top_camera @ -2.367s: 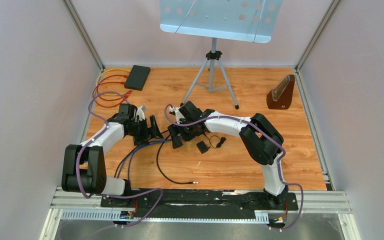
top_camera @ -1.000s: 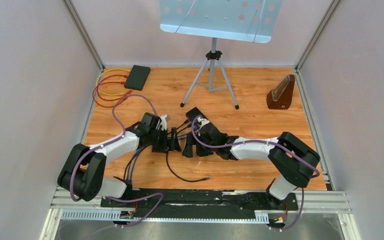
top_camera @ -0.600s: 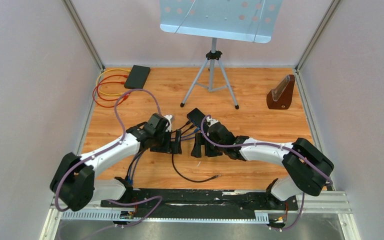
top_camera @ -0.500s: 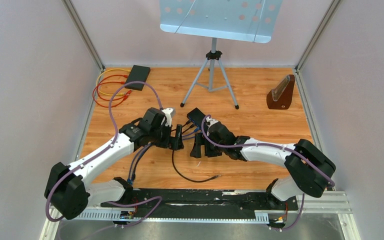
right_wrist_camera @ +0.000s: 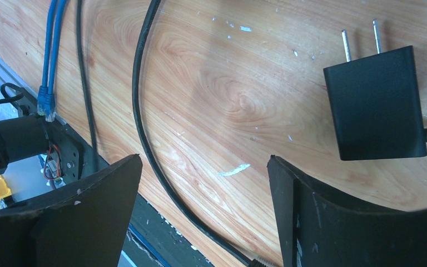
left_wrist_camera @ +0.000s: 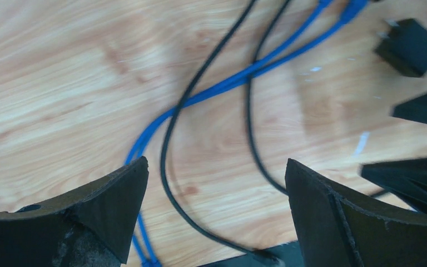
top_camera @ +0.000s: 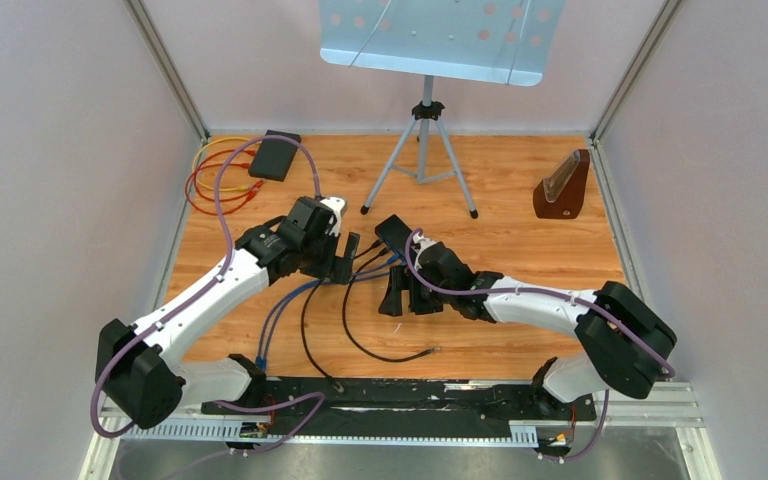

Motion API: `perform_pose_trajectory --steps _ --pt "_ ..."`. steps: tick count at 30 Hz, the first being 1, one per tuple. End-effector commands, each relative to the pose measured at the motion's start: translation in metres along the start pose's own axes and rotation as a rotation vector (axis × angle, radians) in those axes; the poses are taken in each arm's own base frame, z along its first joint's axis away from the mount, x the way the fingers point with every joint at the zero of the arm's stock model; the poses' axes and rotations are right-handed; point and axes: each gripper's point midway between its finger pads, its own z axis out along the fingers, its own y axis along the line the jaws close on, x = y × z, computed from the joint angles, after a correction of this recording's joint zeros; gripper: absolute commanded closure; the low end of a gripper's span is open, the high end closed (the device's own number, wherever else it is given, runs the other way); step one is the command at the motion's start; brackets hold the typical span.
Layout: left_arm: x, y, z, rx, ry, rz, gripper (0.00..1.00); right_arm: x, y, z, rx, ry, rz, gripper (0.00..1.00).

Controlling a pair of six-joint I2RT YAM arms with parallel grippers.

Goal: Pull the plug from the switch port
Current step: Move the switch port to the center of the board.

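The black switch (top_camera: 392, 232) lies on the wooden table between my two grippers. Two blue cables (top_camera: 290, 300) run from the near edge up to its front side, and their plugs (top_camera: 392, 260) sit there. In the left wrist view the blue cables (left_wrist_camera: 244, 75) cross under black cables toward the top edge. My left gripper (top_camera: 345, 258) (left_wrist_camera: 217, 183) hangs open just left of the switch, holding nothing. My right gripper (top_camera: 395, 290) (right_wrist_camera: 204, 167) stands open in front of the switch, above bare wood and a black cable (right_wrist_camera: 144, 111).
A black power adapter (right_wrist_camera: 375, 103) (left_wrist_camera: 410, 47) with two prongs lies by the right gripper. A second black box (top_camera: 275, 155) with red and yellow cables (top_camera: 215, 180) sits at the back left. A tripod music stand (top_camera: 422, 150) and a brown metronome (top_camera: 563, 187) stand behind.
My left gripper has opened wider and risen. The blue cables and a black cable loop now show. The right arm has moved right and up a little.
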Motion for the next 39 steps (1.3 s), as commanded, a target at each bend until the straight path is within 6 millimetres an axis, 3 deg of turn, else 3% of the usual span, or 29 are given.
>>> perform_pose_trajectory --steps 1,10,16,22,32,39 --pt "-0.009 0.047 -0.002 -0.26 -0.009 0.048 0.0 -0.01 0.017 -0.001 -0.048 -0.013 0.023 0.16" --pt "-0.02 0.076 0.045 -0.208 -0.006 -0.139 0.0 -0.001 0.019 0.006 -0.081 0.013 0.066 0.16" --pt "0.002 0.082 0.075 -0.196 0.049 -0.191 0.0 0.003 0.02 0.008 -0.09 0.036 0.071 0.16" --pt "0.023 0.083 0.092 -0.168 0.095 -0.256 0.0 0.004 0.022 0.007 -0.102 0.043 0.066 0.16" --pt "0.044 0.086 0.1 -0.125 0.134 -0.389 0.0 -0.007 0.028 0.006 -0.102 0.014 0.06 0.15" --pt "0.026 0.066 0.082 0.024 0.045 -0.387 0.0 -0.004 0.027 0.008 -0.099 0.029 0.062 0.15"
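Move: The black cable crosses the pair of blue cables on the board about 5 cm to the left of the left hand, 2 cm ahead and some 13 cm below. A second black cable crosses the blue ones nearly straight below that hand, about 1 cm to its right. The switch port lies roughly 11 cm ahead and 11 cm to the left hand's right, also at board level. From the right hand the first crossing is about 17 cm left, 5 cm ahead and 4 cm below. The black and blue cables at their left crossing are what the left hand comes down over: it swings left about 7 cm and forward about 6 while starting to sink, then drops mostly straight down, some 11 cm in all, easing back a couple of centimetres. The wrist turns about 20 degrees counter-clockwise and tips the fingers more steeply down; they stay wide open, straddling the cables without closing. ##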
